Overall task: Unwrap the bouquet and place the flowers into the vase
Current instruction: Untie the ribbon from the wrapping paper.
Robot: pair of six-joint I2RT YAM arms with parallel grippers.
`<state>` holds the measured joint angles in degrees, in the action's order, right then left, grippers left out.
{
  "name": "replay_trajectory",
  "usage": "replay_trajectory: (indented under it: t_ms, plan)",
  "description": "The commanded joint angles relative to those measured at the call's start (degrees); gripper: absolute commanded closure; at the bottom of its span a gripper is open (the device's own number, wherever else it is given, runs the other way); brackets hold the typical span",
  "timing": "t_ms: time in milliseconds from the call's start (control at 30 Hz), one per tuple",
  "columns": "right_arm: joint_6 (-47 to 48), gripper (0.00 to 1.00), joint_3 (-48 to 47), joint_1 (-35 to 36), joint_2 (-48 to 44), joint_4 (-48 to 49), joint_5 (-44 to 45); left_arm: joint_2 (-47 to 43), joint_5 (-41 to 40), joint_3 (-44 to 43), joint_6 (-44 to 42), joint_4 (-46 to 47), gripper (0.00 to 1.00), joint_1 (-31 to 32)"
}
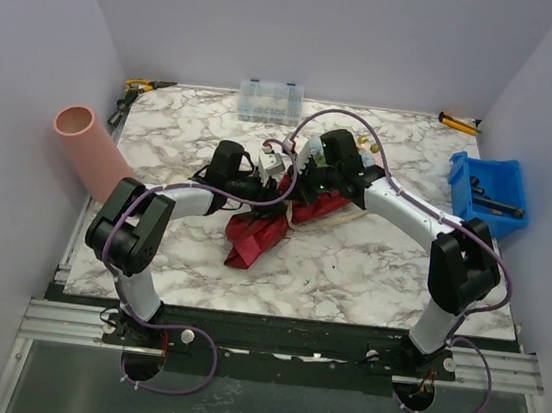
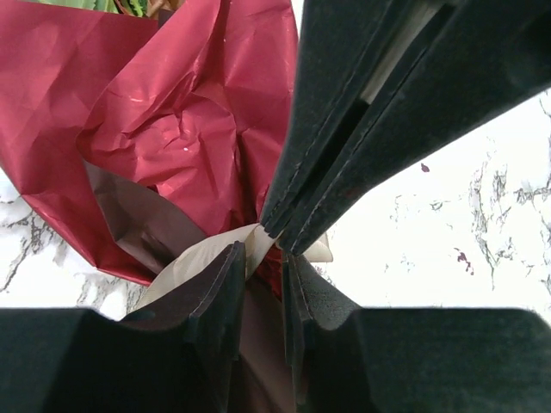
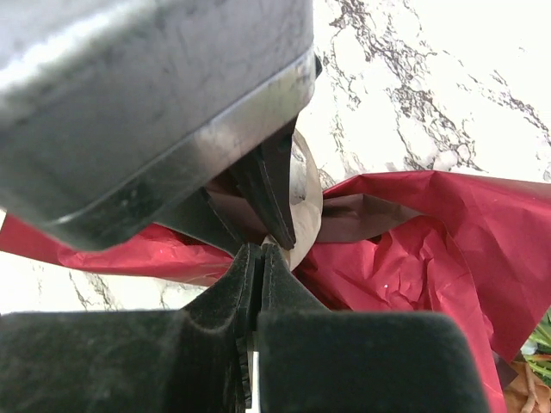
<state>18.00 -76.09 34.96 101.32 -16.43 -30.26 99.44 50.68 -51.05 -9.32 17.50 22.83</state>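
Observation:
The bouquet [image 1: 271, 228] lies mid-table in its crumpled maroon wrap [image 2: 172, 129]. A beige ribbon [image 2: 194, 262] circles its narrow neck. My left gripper [image 2: 263, 254] is part open at the ribbon on that wrapped neck, not yet closed, with dark paper showing in the gap between its fingers. My right gripper [image 3: 261, 248] comes in from the opposite side, tips pressed together on the ribbon [image 3: 306, 202]. In the top view the left gripper [image 1: 267, 178] and right gripper [image 1: 296, 177] meet over the bundle. Green bits and yellow and pale blooms of the flowers [image 3: 538, 344] peek out of the wrap. The salmon-pink vase [image 1: 88, 146] leans at the table's left edge.
A blue bin [image 1: 485, 192] holding dark parts sits at the right edge. A clear compartment box [image 1: 269, 102] stands at the back centre. Hand tools [image 1: 142, 85] lie at the back left and an orange-yellow tool [image 1: 459, 121] at the back right.

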Motion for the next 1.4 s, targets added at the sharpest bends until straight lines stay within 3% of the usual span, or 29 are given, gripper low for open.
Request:
replay_trajectory:
  t_ms: [0, 267, 467, 767, 1000, 1167, 1367]
  plan:
    - [-0.4, 0.99, 0.8, -0.5, -2.7, 1.8, -0.9, 0.8, -1.6, -0.2, -1.0, 2.7, 0.71, 0.2]
    - [-0.5, 0.99, 0.9, -1.2, -4.0, 1.8, -1.0, -0.2, -1.6, 0.8, -1.6, 3.2, 0.71, -0.2]
    - [-0.5, 0.99, 1.4, -1.6, -4.5, 2.2, -0.9, -1.1, -2.0, -0.1, 0.8, 3.4, 1.00, -0.3]
    - [-0.5, 0.99, 1.5, -2.2, -3.1, 2.3, 2.0, -4.3, 1.3, -4.1, 4.9, -3.4, 1.00, -2.2]
    - [-1.8, 0.75, 0.5, -3.8, -2.4, 1.4, 4.3, -4.6, 1.5, -9.3, 9.1, -10.9, 1.00, -2.3]
    - [-2.3, 0.43, 1.5, -5.6, -4.6, 2.2, 3.6, -5.8, 1.0, -13.0, 13.3, -15.4, 1.00, -2.2]
    - [-3.4, 0.40, 3.9, -6.9, -8.3, 4.1, -0.5, -6.9, -3.1, -15.4, 13.9, -20.1, 1.00, -2.2]
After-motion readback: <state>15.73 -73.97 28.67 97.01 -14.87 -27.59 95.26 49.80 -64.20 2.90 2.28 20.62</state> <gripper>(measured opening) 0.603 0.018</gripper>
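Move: The ribbon strip stands up between the left hand's parted fingers, its middle barely 1 cm to that hand's right and level with it; the right fingertips already grip it, with the strip about 1 cm below and straight in line. From the left hand, the knot on the red paper lies about 5 cm below, 1 cm back and 1 cm right; the flowers are some 14 cm ahead, 17 cm right and 6 cm down. Staying almost in place, the left hand shuts its fingers on the ribbon strip while the right, still gripping it, eases up about 2 cm. The right then opens wide, lets go and backs off rightward and somewhat forward, turning slightly clockwise, as the left rises some 8 cm, drifting a little forward, with the strip pinched in its tips. ##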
